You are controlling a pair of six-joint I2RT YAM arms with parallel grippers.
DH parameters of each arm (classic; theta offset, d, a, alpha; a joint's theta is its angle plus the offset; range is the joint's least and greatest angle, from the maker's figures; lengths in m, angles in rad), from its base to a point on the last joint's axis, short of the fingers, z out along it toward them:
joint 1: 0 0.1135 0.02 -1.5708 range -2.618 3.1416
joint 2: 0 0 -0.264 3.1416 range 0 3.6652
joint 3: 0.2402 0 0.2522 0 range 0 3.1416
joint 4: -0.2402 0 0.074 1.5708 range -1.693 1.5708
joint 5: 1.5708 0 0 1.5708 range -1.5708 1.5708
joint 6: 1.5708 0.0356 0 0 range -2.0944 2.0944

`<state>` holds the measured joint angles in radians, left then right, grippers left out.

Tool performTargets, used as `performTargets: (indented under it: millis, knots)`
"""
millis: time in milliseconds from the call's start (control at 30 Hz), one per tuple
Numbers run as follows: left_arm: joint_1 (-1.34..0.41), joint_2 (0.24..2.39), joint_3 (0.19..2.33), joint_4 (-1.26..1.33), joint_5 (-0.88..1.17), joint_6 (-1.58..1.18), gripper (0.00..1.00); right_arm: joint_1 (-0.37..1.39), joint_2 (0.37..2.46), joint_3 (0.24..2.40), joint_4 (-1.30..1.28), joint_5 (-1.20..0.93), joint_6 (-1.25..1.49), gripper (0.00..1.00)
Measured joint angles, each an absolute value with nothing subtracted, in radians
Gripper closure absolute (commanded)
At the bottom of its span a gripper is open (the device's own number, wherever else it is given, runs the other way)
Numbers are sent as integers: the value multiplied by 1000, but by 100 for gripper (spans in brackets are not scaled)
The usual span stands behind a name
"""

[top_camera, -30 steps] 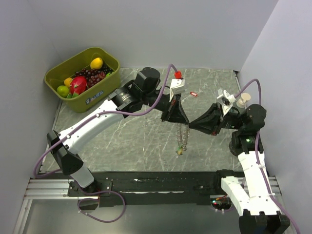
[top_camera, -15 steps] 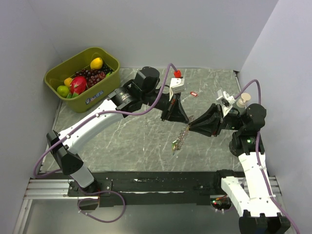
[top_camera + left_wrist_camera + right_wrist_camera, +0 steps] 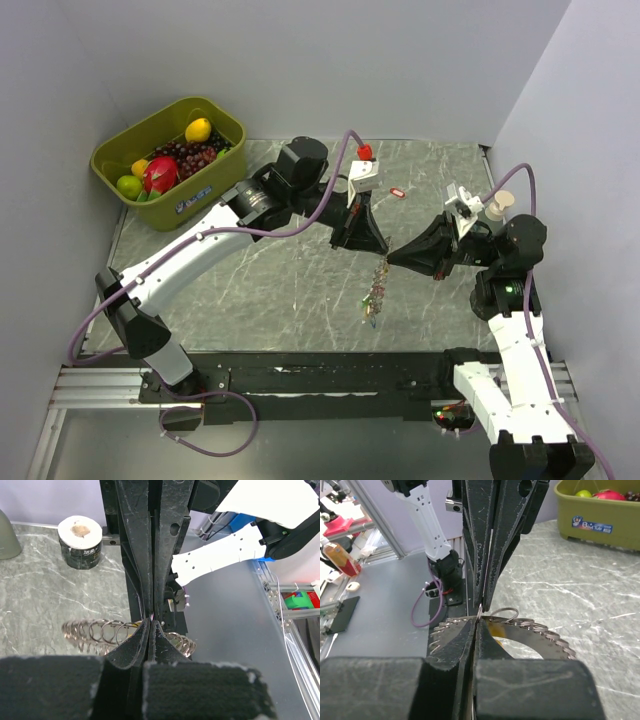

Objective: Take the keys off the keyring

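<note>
The keyring, a chain of small silvery rings, hangs over the middle of the table from the point where both grippers meet. Tiny yellow and green keys dangle at its lower end. My left gripper is shut on the top of the chain, and rings spread to either side of its tips. My right gripper faces it tip to tip and is shut on one ring, with the chain arcing behind it. One red key lies loose on the table further back.
A green bin holding fruit stands at the back left. A roll of tape stands on the table by the right arm. A small red object sits at the back centre. The table's dark front rail runs below the chain.
My right gripper opened, then shut again on the chain beside the left gripper's tips. The hanging chain swung towards the right gripper and has settled back, hanging steeper.
</note>
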<state>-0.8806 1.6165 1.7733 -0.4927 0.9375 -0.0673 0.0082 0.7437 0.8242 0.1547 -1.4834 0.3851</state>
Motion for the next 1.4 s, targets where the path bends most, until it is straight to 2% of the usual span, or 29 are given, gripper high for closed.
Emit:
performTargets:
  millis: [67,133,233,400,600,833,1033,1267,1400]
  knots:
    - [-881,1617,1775,-493,938,-67,99,8,744,823,163,-1483,389,100]
    - [-881,1617,1775,-495,937,-66,93,8,744,826,143,-1483,367,100]
    - [-881,1617,1775,-499,931,-61,88,8,751,874,-17,-1475,262,100]
    - [-883,1607,1775,-497,898,-22,58,8,769,977,-284,-1449,76,100]
    - [-883,1591,1797,-530,814,49,44,8,796,1080,-626,-1400,-145,100]
    - [-931,1581,1865,-599,624,208,42,16,899,1203,-963,-1296,-331,100]
    - [-1051,1581,1811,-666,492,352,43,62,966,1225,-1094,-1176,-392,100]
    - [-1099,1607,1792,-709,393,427,45,136,969,1224,-1131,-1074,-402,100]
    - [-1105,1616,1791,-709,356,450,49,153,969,1224,-1143,-1037,-410,100]
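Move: Both hands are closed at the top of the keyring, fingertips nearly meeting; for each, its middle hangs about 5 cm below and 1 cm back. From the right hand, a loose red tag lies on the table some 35 cm ahead, 5 cm right and 30 cm below. The white-topped roll stands roughly 28 cm right of that hand, 10 cm ahead and 27 cm below. Left opens, eases about 3 cm forward, then returns and sinks, tilting; right, still pinching the keyring, sinks 6 cm. ##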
